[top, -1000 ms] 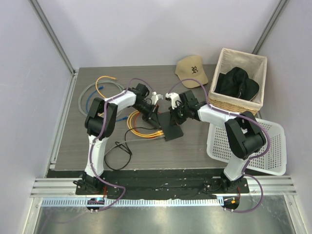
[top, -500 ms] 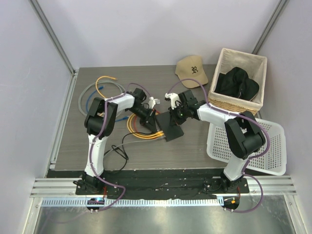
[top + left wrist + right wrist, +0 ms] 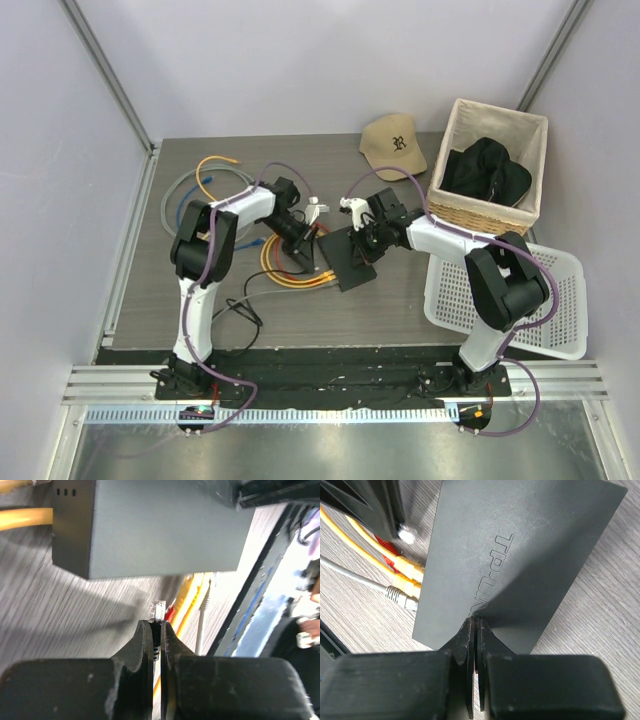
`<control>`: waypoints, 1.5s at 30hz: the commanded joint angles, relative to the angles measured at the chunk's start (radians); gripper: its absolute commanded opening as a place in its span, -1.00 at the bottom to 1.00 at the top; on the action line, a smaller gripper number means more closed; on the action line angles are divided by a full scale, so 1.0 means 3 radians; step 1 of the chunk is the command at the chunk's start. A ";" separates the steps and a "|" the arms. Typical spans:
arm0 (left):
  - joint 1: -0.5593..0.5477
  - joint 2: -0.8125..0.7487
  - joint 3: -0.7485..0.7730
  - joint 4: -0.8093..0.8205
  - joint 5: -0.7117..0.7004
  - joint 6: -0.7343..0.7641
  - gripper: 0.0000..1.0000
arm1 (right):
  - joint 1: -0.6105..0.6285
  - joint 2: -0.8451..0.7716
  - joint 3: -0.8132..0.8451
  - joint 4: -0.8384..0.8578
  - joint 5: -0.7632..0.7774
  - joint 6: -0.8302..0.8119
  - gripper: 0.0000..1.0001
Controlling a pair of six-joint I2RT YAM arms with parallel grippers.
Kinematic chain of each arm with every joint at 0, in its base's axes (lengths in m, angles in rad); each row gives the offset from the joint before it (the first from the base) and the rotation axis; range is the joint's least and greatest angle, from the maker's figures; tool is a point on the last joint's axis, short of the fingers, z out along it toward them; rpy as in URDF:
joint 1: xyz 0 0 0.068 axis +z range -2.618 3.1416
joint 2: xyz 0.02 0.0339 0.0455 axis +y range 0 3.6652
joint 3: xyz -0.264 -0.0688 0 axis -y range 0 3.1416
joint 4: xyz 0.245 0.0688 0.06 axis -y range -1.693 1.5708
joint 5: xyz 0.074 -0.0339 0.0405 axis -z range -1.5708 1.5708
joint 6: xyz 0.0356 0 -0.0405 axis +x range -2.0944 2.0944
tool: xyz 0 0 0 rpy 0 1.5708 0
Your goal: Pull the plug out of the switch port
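The switch (image 3: 350,262), a flat black box, lies mid-table; its lettered top (image 3: 520,555) fills the right wrist view. My right gripper (image 3: 475,621) is shut, its tips resting on the switch's top (image 3: 361,240). Two yellow plugs (image 3: 410,577) and a grey one (image 3: 400,596) sit in the switch's side. My left gripper (image 3: 159,624) is shut on a clear plug (image 3: 159,611) with a black cable, held just clear of the switch (image 3: 150,525), at its left end in the top view (image 3: 310,248).
Yellow cables (image 3: 285,270) coil left of the switch, a black cable (image 3: 245,300) trails toward the near edge, and grey, orange and blue cables (image 3: 205,190) lie at the back left. A tan cap (image 3: 393,145), a wicker basket (image 3: 455,212) holding a black garment (image 3: 487,172), and a white tray (image 3: 545,310) stand to the right.
My left gripper has moved toward the near edge with the plug, and the black cable behind it has shifted. The right gripper stays on the switch.
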 commanded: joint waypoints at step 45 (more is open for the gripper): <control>0.0902 -0.2825 -0.1379 -0.0461 -0.2509 0.0686 0.42 | 0.0015 -0.0027 -0.0143 0.0136 0.0111 0.0008 -0.82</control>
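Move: My left fingers already hold the black cable's plug, free of the port. The open table where I will let go is about 19 cm to the left, 2 cm farther out and 2 cm below; the loose blue plug lies some 14 cm left and 6 cm ahead. The switch's middle is about 8 cm right and 2 cm ahead, its yellow plugs 3 cm right and 2 cm back. From my right hand, resting on the switch, the open spot is about 30 cm left, 2 cm ahead. I keep the plug pinched and lift my left hand about 16 cm, drifting forward, away from the switch. Then I sweep roughly 15 cm left while sinking a little, swing the fingers to point nearly straight down, open wide to let go of the plug, and finally draw back about 6 cm. My right fingertips stay resting on the switch top. ##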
